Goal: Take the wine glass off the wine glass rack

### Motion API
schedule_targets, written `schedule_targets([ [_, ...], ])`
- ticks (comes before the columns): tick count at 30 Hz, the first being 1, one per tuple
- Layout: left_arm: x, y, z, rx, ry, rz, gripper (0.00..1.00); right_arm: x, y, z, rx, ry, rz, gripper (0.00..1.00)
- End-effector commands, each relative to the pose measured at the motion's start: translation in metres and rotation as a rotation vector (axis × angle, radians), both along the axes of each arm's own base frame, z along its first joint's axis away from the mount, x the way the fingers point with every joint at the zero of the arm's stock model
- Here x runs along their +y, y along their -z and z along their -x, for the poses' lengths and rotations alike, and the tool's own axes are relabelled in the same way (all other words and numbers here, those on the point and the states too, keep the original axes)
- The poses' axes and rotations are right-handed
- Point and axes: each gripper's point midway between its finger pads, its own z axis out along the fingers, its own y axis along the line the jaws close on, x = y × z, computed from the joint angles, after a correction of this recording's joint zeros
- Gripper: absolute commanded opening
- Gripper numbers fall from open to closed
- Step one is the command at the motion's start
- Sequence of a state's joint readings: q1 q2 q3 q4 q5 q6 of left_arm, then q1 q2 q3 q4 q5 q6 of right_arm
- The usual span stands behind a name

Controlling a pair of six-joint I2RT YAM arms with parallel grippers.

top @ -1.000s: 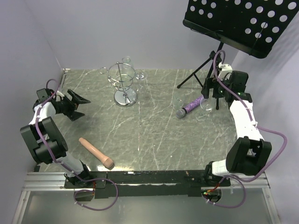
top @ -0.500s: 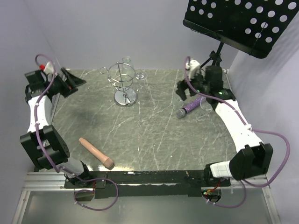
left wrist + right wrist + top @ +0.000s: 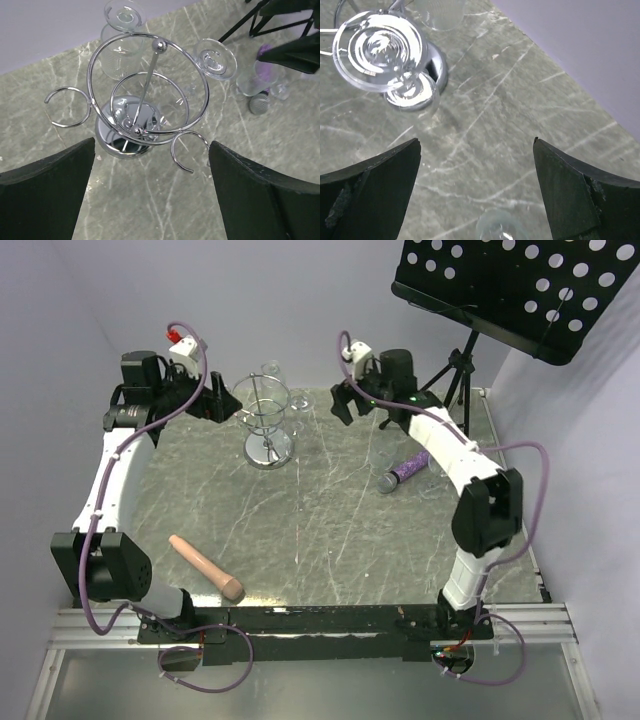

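Observation:
The silver wire wine glass rack [image 3: 262, 412] stands at the back middle of the table on its round shiny base [image 3: 268, 450]. Two clear wine glasses hang upside down from its loops, one at the back [image 3: 270, 370] and one on the right [image 3: 300, 400]. In the left wrist view the rack [image 3: 150, 80] is straight ahead, with the feet of the back glass [image 3: 122, 12] and the right glass [image 3: 215, 57]. My left gripper [image 3: 217, 400] [image 3: 152, 150] is open and empty just left of the rack. My right gripper [image 3: 343, 400] [image 3: 476, 142] is open and empty just right of it, near the right glass [image 3: 380, 47].
A purple microphone [image 3: 405, 468] lies at the right with a clear glass [image 3: 252, 80] beside it. A black music stand [image 3: 520, 290] rises at the back right on a tripod [image 3: 440, 380]. A tan rolling pin [image 3: 205, 567] lies front left.
Both arms have swung from the table's sides in to the rack: the left gripper rose and moved right, the right gripper moved left. Both stay open.

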State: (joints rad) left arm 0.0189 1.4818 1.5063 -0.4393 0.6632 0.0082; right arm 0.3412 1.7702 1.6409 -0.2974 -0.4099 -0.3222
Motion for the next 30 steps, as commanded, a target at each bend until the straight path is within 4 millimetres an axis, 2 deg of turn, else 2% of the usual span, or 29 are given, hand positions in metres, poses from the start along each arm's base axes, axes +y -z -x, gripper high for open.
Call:
schedule_targets([
  [1,-0.007,-0.014,0.002,-0.089,0.011,-0.088,1.0,0.031,-0.036,-0.021,-0.116,-0.054,-0.056,0.98],
  [4,-0.012,-0.017,0.003,-0.096,0.001,-0.102,1.0,0.058,-0.026,-0.003,-0.07,-0.246,-0.084,0.98],
  [6,-0.014,-0.024,0.007,-0.116,-0.011,-0.089,1.0,0.067,-0.014,0.01,-0.038,-0.32,-0.088,0.97],
  [11,-0.011,-0.043,0.02,-0.187,-0.034,-0.1,1.0,0.075,0.003,0.041,0.019,-0.433,-0.193,0.88],
  [13,-0.005,-0.049,0.025,-0.223,-0.051,-0.135,1.0,0.078,-0.003,0.048,0.002,-0.443,-0.247,0.86],
  [16,0.003,-0.052,0.031,-0.264,-0.073,-0.195,1.0,0.081,0.005,0.056,-0.014,-0.472,-0.287,0.83],
  [19,0.009,-0.057,0.035,-0.284,-0.093,-0.233,1.0,0.08,0.015,0.058,-0.041,-0.477,-0.298,0.81],
  [22,0.013,-0.053,0.036,-0.259,-0.104,-0.282,1.0,0.079,0.018,0.057,-0.085,-0.484,-0.314,0.79],
  [26,0.027,-0.04,0.036,-0.253,-0.109,-0.447,1.0,0.08,0.017,0.056,-0.174,-0.505,-0.382,0.72],
  [27,0.03,-0.036,0.039,-0.255,-0.094,-0.506,1.0,0.081,0.008,0.054,-0.238,-0.509,-0.401,0.72],
  [30,0.041,-0.032,0.044,-0.274,-0.111,-0.637,1.0,0.083,0.009,0.046,-0.274,-0.494,-0.426,0.72],
])
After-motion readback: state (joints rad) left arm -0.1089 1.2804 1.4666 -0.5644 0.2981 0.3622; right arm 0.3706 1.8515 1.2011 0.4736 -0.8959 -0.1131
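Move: The wine glass hanging on the rack's right side lies about 10 cm to the right gripper's left, 2 cm back and 7 cm below. The rack's middle is roughly 17 cm left, 3 cm back, the other hanging glass 14 cm left and 5 cm ahead; a standing glass sits some 10 cm right and 10 cm back, on the table. From the left gripper the wine glass is about 13 cm right, 3 cm ahead, 13 cm lower. Swing the right gripper about 8 cm left, bringing it back 6 cm and down 7 cm towards the bowl of the right-hand hanging glass, turning some 25 degrees counter-clockwise and narrowing the fingers by about a quarter without touching yet. Draw the left gripper back about 4 cm from the rack, ending slightly higher, fingers wide open, rolling its left side up. ##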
